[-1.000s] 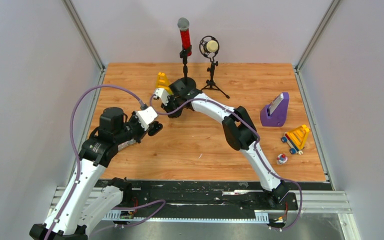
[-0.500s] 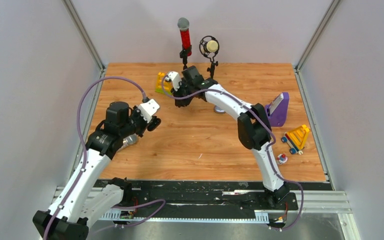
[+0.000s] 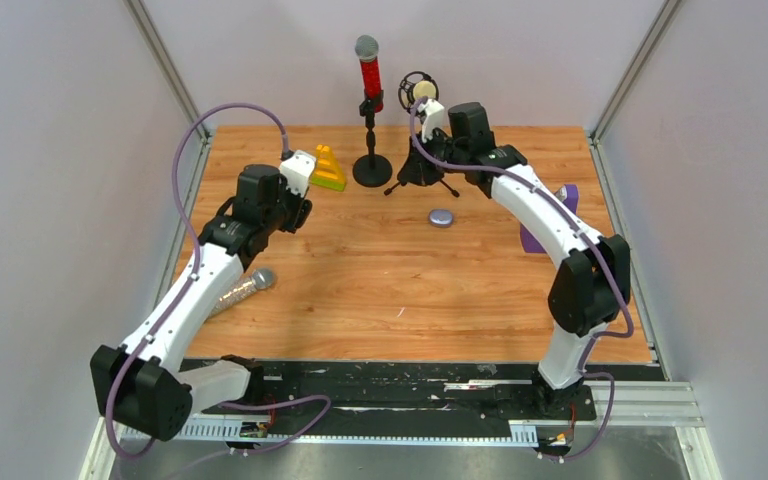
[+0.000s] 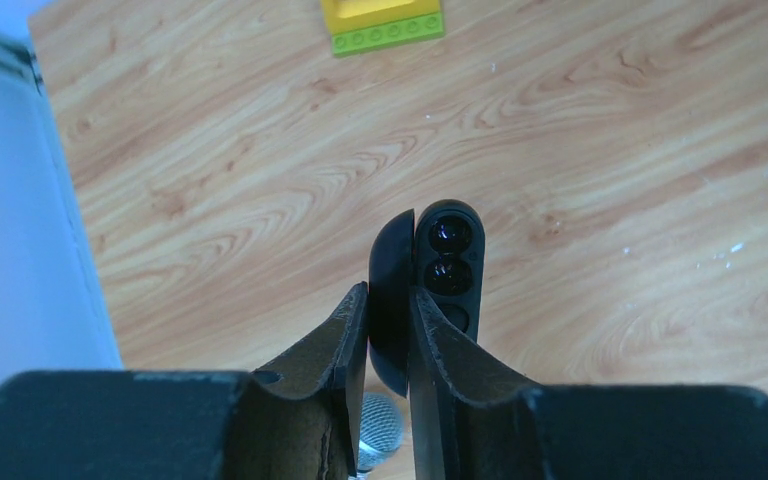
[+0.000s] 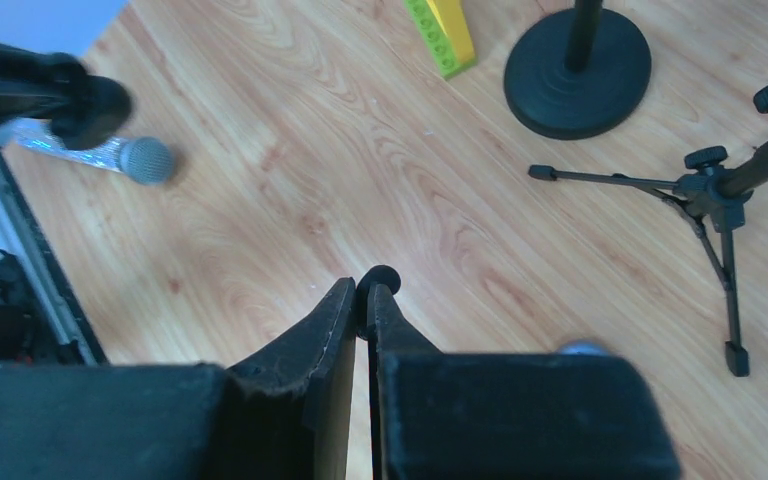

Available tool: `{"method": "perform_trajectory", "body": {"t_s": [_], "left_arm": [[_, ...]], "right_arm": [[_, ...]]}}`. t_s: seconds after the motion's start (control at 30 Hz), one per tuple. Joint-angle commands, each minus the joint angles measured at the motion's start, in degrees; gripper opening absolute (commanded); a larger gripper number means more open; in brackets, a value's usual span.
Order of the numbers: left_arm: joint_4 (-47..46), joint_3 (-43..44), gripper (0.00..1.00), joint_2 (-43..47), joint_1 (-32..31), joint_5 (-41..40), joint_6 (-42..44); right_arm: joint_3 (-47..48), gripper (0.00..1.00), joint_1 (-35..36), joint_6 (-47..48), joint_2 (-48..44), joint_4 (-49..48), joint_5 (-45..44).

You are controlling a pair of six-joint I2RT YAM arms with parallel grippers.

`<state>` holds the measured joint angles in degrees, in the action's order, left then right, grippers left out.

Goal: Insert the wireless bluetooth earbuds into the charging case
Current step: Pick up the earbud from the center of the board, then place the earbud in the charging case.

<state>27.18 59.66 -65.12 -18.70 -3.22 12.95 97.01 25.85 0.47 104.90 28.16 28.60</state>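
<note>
My left gripper point(image 4: 388, 295) is shut on a black charging case point(image 4: 450, 262), clamping its hinged lid point(image 4: 392, 260). The case hangs open above the wood floor. Its inner face shows glossy dark round sockets; I cannot tell whether a bud sits in them. In the top view the left gripper point(image 3: 293, 212) is at the left, near the yellow block. My right gripper point(image 5: 362, 290) is shut on one tiny black earbud point(image 5: 384, 277), which pokes out past the fingertips. The right gripper point(image 3: 423, 160) hangs at the back by the tripod. No purple buds show.
A small lavender oval case point(image 3: 442, 216) lies closed mid-table. A red microphone on a round-base stand point(image 3: 369, 75) and a cream microphone on a tripod point(image 3: 422, 93) stand at the back. A yellow-green block point(image 3: 327, 170) and a silver microphone point(image 3: 238, 290) are at the left. A purple stand point(image 3: 563, 196) is behind the right arm.
The right arm swung from the yellow block rightward to the tripod, uncovering the lavender case. The left gripper moved toward the back left. Both grips stayed shut.
</note>
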Motion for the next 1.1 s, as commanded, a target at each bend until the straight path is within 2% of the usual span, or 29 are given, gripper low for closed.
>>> {"method": "perform_trajectory", "body": {"t_s": [0.0, 0.1, 0.33, 0.7, 1.07], "left_arm": [[-4.49, 4.38, 0.28, -3.67, 0.15, -5.56, -11.15], [-2.41, 6.75, 0.28, -6.72, 0.18, -5.05, -18.54], [-1.78, 7.95, 0.29, -11.04, -0.04, -0.43, -27.75], [-1.31, 12.53, 0.30, -15.81, -3.85, 6.11, -28.96], [-3.86, 9.03, 0.27, -14.95, -4.86, 6.05, -32.94]], "right_arm": [[-4.35, 0.00, 1.07, -10.38, -6.36, -9.13, 2.11], [-4.90, 0.00, 1.05, -15.32, -6.34, -10.01, 4.07], [-7.14, 0.00, 1.07, -24.67, -5.62, -14.14, 8.29], [-4.71, 0.00, 2.33, -30.04, -2.30, -15.52, 9.62], [-0.88, 0.00, 6.95, -29.49, 2.79, -13.12, 5.14]]}}
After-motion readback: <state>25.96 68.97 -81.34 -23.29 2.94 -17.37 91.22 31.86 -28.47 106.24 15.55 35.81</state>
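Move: My left hand holds the open black charging case, and the earbud in my right fingertips lies about 20 cm to its right and 7 cm farther out, roughly level. From my right hand the case is some 20 cm left and 7 cm back. The blue case lies level ahead-wise, 8 cm right and 20 below; the microphone stand's round base is 15 cm ahead and 9 left. The yellow block stands 21 cm ahead of my left hand, 6 right. I bring both hands together over the board. My left hand carries the case first forward 3 cm, then right about 8 cm and a little down, rolling nearly 30 degrees so its left side drops. My right hand, still pinching the earbud, draws back some 5 cm and goes left about 7, rising before it sinks again, its wrist turning towards the case. Both grips keep their hold. ##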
